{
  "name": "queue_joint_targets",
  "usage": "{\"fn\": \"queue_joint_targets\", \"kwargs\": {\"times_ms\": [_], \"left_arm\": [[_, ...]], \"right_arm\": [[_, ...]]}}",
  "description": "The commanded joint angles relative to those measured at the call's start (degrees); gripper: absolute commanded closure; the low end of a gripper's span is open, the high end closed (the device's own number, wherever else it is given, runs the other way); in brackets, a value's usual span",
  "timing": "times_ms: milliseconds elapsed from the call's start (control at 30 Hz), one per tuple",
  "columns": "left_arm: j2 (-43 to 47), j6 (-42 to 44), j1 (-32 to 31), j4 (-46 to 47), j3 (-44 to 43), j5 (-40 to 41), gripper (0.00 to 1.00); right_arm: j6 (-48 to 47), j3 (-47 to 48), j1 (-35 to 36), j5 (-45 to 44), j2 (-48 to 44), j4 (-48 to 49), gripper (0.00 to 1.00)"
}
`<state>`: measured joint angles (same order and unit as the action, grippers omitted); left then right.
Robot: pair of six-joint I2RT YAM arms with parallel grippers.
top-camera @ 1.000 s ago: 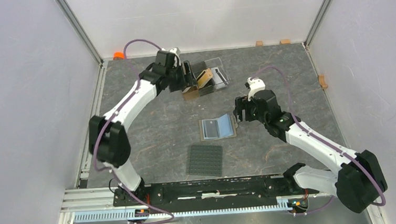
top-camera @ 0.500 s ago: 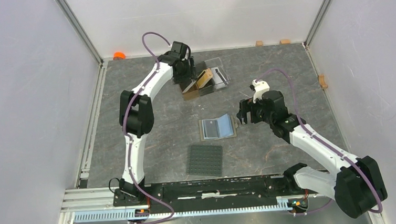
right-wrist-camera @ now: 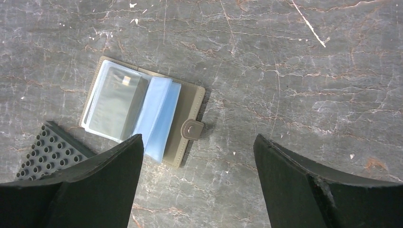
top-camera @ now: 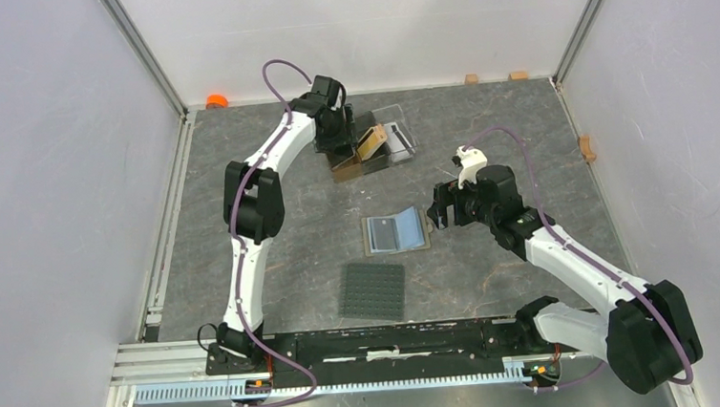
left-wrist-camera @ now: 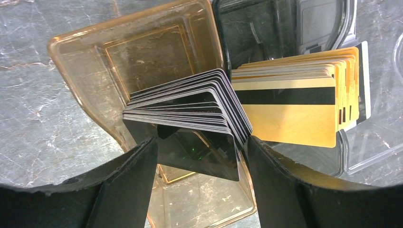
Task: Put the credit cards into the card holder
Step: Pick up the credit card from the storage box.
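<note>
Several black credit cards (left-wrist-camera: 190, 114) stand fanned in the amber slot of a clear stand (left-wrist-camera: 142, 57). Gold-orange ones with a black stripe (left-wrist-camera: 290, 114) stand in the slot beside them, and a white-silver card (left-wrist-camera: 363, 80) shows behind. My left gripper (left-wrist-camera: 202, 145) is open, one finger on each side of the black stack; whether the fingers touch it I cannot tell. From above, the left gripper (top-camera: 340, 140) hangs over the stand (top-camera: 376, 145). The olive card holder (right-wrist-camera: 157, 109) lies open at mid-table (top-camera: 396, 231), bluish pockets up. My right gripper (right-wrist-camera: 197, 137) hovers open just right of it, holding nothing.
A dark grey studded mat (top-camera: 374, 292) lies nearer the arm bases, in front of the card holder, and its corner shows in the right wrist view (right-wrist-camera: 47, 152). An orange object (top-camera: 216, 101) sits at the back left corner. Walls enclose the table on three sides.
The left arm's elbow has swung in and up while its gripper stayed at the stand. The right gripper has opened wider and stayed just right of the card holder.
</note>
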<state>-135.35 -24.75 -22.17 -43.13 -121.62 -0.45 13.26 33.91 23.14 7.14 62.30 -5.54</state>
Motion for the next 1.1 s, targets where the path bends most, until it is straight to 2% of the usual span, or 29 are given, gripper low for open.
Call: {"fn": "queue_joint_targets", "kwargs": {"times_ms": [0, 367, 900, 1067], "left_arm": [[-0.03, 2.18, 0.0, 1.65, -1.72, -3.53, 0.26], [5.25, 1.31, -0.01, 6.06, 6.24, -8.61, 0.35], [6.94, 1.15, -0.57, 7.54, 7.09, -11.52, 0.45], [8.14, 1.63, -0.56, 7.54, 8.12, -10.56, 0.53]], "right_arm": [[1.17, -0.07, -0.21, 1.27, 0.03, 2.82, 0.11], [2.25, -0.07, -0.2, 1.64, -0.12, 3.07, 0.12], [2.7, -0.15, -0.22, 1.94, -0.35, 3.0, 0.12], [2.75, -0.16, -0.24, 1.74, -0.58, 2.91, 0.12]]}}
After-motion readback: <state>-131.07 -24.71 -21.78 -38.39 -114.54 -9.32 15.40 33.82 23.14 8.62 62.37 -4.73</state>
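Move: Between the left hand's open fingers is the black card stack in the storage box. Its front card's middle lies about 1 cm to the hand's left, level fore and aft, and about 1 cm below. The gold cards stand some 6 cm to the hand's right and 2 cm farther out; the white cards about 12 cm right and 3 cm ahead, both slightly lower. From the right hand the front black card is roughly 20 cm ahead, 19 cm left and 5 cm below. Drawing back and to the right by about 2.5 cm in all, with a small lift of about 1 cm at the end, the left hand slowly narrows its fingers by roughly a third around the front black card, while its left side dips some 10 degrees. The left fingertip seems to bear on the card's face and drag it towards the right finger, which comes up by the card's right edge. ##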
